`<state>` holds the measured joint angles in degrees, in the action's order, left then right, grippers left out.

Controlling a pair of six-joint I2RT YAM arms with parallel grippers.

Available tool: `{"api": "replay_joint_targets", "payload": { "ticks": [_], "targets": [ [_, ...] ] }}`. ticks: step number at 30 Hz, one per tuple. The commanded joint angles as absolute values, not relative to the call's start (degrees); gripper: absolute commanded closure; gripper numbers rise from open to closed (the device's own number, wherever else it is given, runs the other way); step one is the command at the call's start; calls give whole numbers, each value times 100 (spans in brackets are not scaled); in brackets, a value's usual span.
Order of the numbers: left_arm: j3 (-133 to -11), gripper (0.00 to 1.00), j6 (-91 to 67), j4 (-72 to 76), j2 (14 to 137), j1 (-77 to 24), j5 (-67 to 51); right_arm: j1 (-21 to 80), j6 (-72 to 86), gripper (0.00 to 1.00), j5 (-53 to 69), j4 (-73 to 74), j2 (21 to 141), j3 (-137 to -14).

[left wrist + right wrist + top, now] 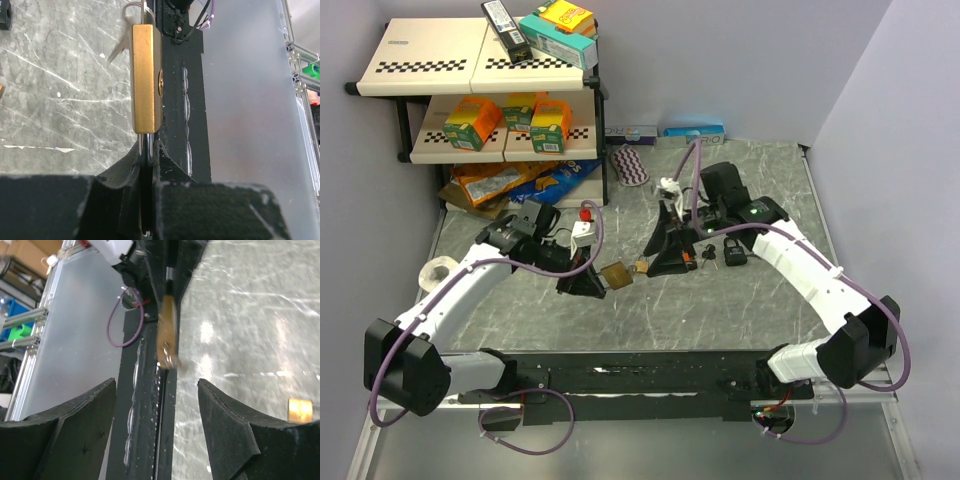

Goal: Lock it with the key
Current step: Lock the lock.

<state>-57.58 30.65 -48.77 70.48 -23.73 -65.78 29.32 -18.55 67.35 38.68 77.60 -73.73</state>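
My left gripper (586,284) holds a brass padlock (616,276) out over the table, shut on its steel shackle. In the left wrist view the padlock (146,80) is seen edge-on just past the left gripper (146,151), and the shackle runs down between the fingers. A key (640,267) sticks out of the padlock's far end toward my right gripper (663,262). In the right wrist view the right gripper (156,385) stands open with nothing between its fingers. There the padlock (166,330) and the key (170,360) lie a little beyond the fingertips and are blurred.
A small black padlock (733,252) lies on the table under the right arm. A small brass piece (300,410) lies on the table to the right. A shelf (470,70) with boxes stands back left, snack bags (510,182) under it. A tape roll (442,270) sits at the left.
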Motion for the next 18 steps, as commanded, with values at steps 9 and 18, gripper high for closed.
{"api": "replay_joint_targets", "payload": {
  "ticks": [9, 18],
  "targets": [
    [-5819, 99, 3428, -4816, 6785, -2479, -7075, 3744, -1705, 61, 6284, 3471, 8112, -7717],
    [-5687, 99, 3515, -4825, 6750, -2374, -7014, 3526, -1863, 100, 6135, 3674, 7919, -7567]
  ]
}}
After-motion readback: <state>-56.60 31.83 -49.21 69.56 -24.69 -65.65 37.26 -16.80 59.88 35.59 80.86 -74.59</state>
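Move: The key sticking out of the big gold padlock's right end lies some 3 cm to the left of the open right hand and about 2 cm lower. The padlock's body is about 6 cm left, 2 cm back and 2 cm down. On the table, roughly 18 cm below, a small padlock lies about 8 cm ahead and 2 cm left, an orange padlock 9 cm ahead and 9 cm right. From the left hand the key is some 6 cm right, 2 cm ahead and 1 cm lower. Sliding about 3 cm left to the padlock's key end, the right hand first swings some 2 cm back, then sinks about 2 cm and eases a centimetre forward as its wide-open fingers shut and pinch the key. The left hand keeps its grip on the shackle and stays nearly still. ##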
